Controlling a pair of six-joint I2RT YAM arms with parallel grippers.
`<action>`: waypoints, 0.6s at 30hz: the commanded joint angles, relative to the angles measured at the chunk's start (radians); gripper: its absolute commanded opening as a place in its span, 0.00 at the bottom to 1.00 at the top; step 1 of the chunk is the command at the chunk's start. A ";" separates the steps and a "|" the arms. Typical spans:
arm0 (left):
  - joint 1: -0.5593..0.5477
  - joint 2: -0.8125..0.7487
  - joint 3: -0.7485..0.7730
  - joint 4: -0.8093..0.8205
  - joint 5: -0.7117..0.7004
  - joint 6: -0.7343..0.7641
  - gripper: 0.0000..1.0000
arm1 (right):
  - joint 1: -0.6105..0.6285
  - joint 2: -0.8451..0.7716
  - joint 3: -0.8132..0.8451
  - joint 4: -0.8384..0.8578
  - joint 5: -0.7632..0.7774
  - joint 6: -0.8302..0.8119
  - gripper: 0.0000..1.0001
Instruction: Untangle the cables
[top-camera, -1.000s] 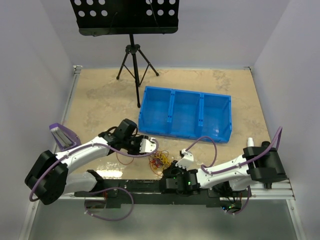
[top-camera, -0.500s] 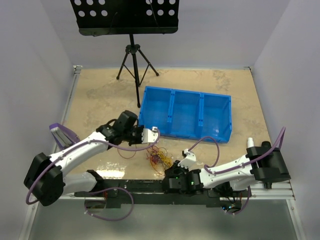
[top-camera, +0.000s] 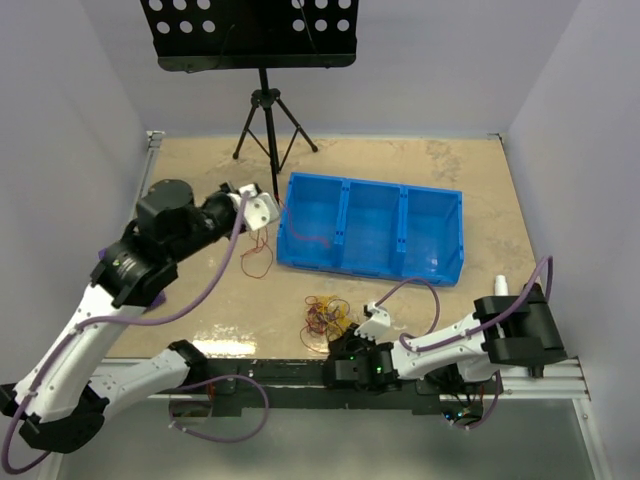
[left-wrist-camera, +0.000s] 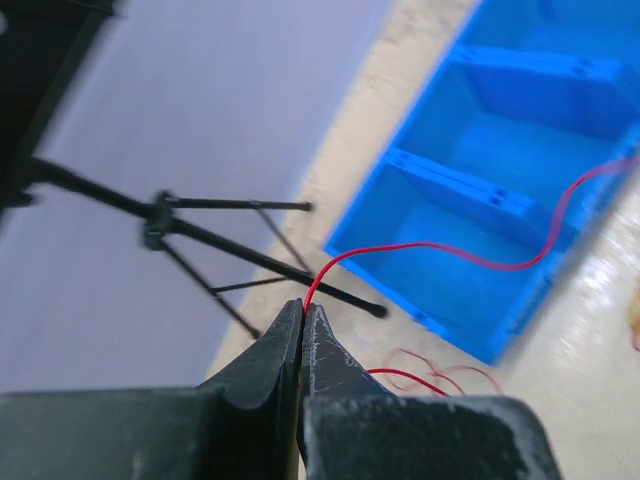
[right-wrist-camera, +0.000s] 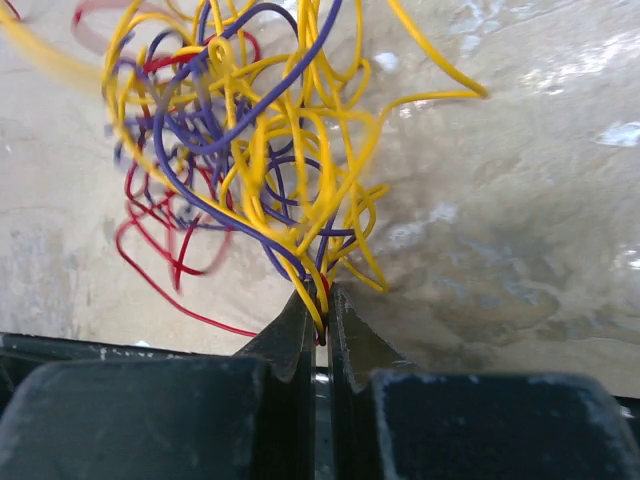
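The cables lie as a small tangle of yellow, purple and red wires on the table near the front edge. My right gripper is low at the tangle's near side, shut on a few yellow and red strands. My left gripper is raised beside the left end of the blue bin, shut on one thin red cable. That cable runs from the jaws across the bin's left compartment. More red loops hang in the air below the gripper.
A blue three-compartment bin sits mid-table; its divider shows in the left wrist view. A black music stand on a tripod stands at the back left, its legs close behind my left gripper. Walls enclose the table.
My left gripper shut on a red cable at the tangle, then rose and swung back-left to the bin's left end, drawing the cable out. The right gripper kept its hold on the tangle.
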 joint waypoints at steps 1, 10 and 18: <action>0.007 -0.043 0.147 0.164 -0.256 -0.009 0.00 | 0.002 0.082 -0.006 -0.012 -0.069 0.026 0.00; 0.007 -0.007 0.296 0.369 -0.269 0.063 0.00 | 0.003 0.067 0.010 -0.032 -0.043 0.026 0.00; 0.007 0.061 0.305 0.862 -0.269 0.178 0.00 | 0.009 0.024 0.016 -0.066 -0.031 0.027 0.00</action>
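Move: The tangle, still pinched at its near end by the right hand, has its middle about 5 cm ahead and 4 cm left of that hand, at roughly its height. From the left hand, holding the red cable high up, the tangle lies some 14 cm back, 16 cm right and 35 cm below. The blue box's middle is about 12 cm ahead of the left hand, 28 cm right and 34 cm below; the music stand's near foot is about 18 cm ahead, 4 cm right and 36 cm below. Upward by about 25 cm, fast at first and then slower, the left hand carries the pinched red cable away from the tangle and blue box, swinging some 7 cm left as well. Its fingers stay shut and tilt up by about 45 degrees, from slightly below level to well above it. The right hand keeps its pinch on the tangle's near end, easing barely 1.5 cm left. ##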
